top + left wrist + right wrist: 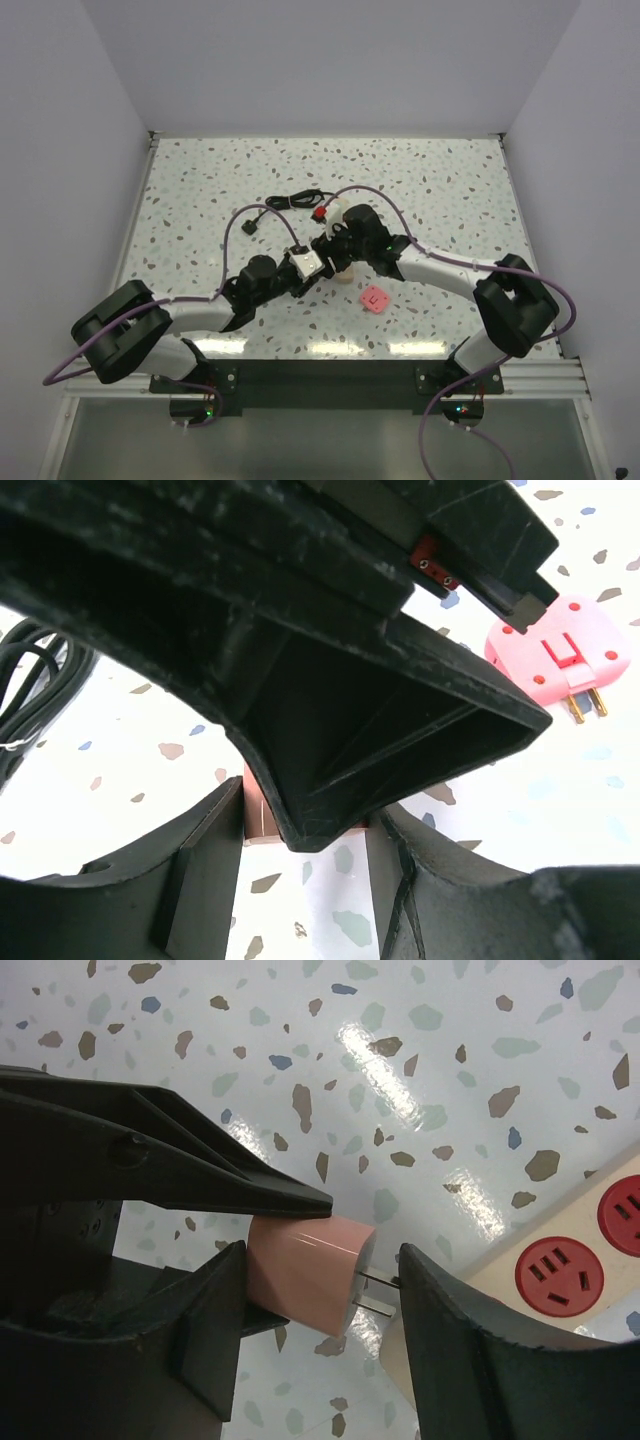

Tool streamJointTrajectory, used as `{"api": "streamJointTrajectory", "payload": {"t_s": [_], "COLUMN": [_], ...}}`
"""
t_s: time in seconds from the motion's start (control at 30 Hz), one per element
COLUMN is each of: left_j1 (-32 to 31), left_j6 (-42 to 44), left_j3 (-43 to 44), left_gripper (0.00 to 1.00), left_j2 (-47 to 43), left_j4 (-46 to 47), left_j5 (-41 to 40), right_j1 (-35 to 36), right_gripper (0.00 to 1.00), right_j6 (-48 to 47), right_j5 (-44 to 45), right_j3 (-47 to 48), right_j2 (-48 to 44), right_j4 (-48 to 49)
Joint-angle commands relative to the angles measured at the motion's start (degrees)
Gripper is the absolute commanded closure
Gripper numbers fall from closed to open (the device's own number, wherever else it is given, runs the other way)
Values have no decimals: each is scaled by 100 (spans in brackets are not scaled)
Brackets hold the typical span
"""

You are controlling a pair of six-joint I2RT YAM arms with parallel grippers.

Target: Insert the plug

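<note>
The pink cube plug (300,1272) hangs above the table with its two metal prongs pointing right. My right gripper (322,1278) is shut on it end to end: one finger presses its back, the other touches the prong tips. My left gripper (305,852) is shut on the same plug (258,816) from its other two sides; the right gripper's black body hides most of it there. In the top view both grippers meet at the table's middle, left (328,268) and right (340,252), over the plug (344,273). The beige power strip (600,1250) with red sockets lies just right of the prongs.
A pink flat adapter (373,298) with two brass pins lies on the table near the grippers, also in the left wrist view (560,655). A coiled black cable (290,201) lies behind them. The power strip's end (327,212) shows behind the right gripper.
</note>
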Motion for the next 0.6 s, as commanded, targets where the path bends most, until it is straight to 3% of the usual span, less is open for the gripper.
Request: {"api": "streamJointTrajectory", "payload": {"t_s": [0.0,0.07,0.13,0.23,0.4,0.57], "left_j1": [76,75,76,84,128,225], "left_j6": [119,93,49,-74,-495,-856], "left_j3": [403,385,307,114,-115,-511], "left_gripper": [88,84,76,66,19,7], "left_j2": [-195,-195,-177,-160,-221,-335], "left_j4": [887,1001,1158,1509,1774,2214], "left_j5": [-649,-728,-780,-903,-1018,-799], "right_j1": [59,59,50,-37,-512,-565], "right_gripper": [51,79,100,100,100,100], "right_j6": [-94,-24,99,327,793,1031], "right_j5": [-86,-33,116,144,73,301], "right_j3": [92,145,162,206,154,180], "right_j2": [15,68,68,112,25,-204], "right_j4": [-528,-589,-598,-554,-212,42]}}
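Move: Both grippers hold the salmon plug between them. From the right hand, the power strip's nearest socket lies about 4 cm ahead, 4 cm to the right and 6 cm below. The teal plug in the strip's far end is some 15 cm ahead and 3 cm right, the pink adapter about 4 cm back and 11 cm right. From the left hand, that nearest socket is roughly 4 cm ahead, 5 cm right and 5 cm lower. The right fingers keep their pinch on the salmon plug while the left fingers open wide and come free of it, the left hand backing off upward about 4 cm, with some forward and left travel. After a slow joint creep forward and up, the right hand carries the plug about 3.5 cm forward and 2.5 cm right towards the strip, turning some 10 degrees clockwise. ##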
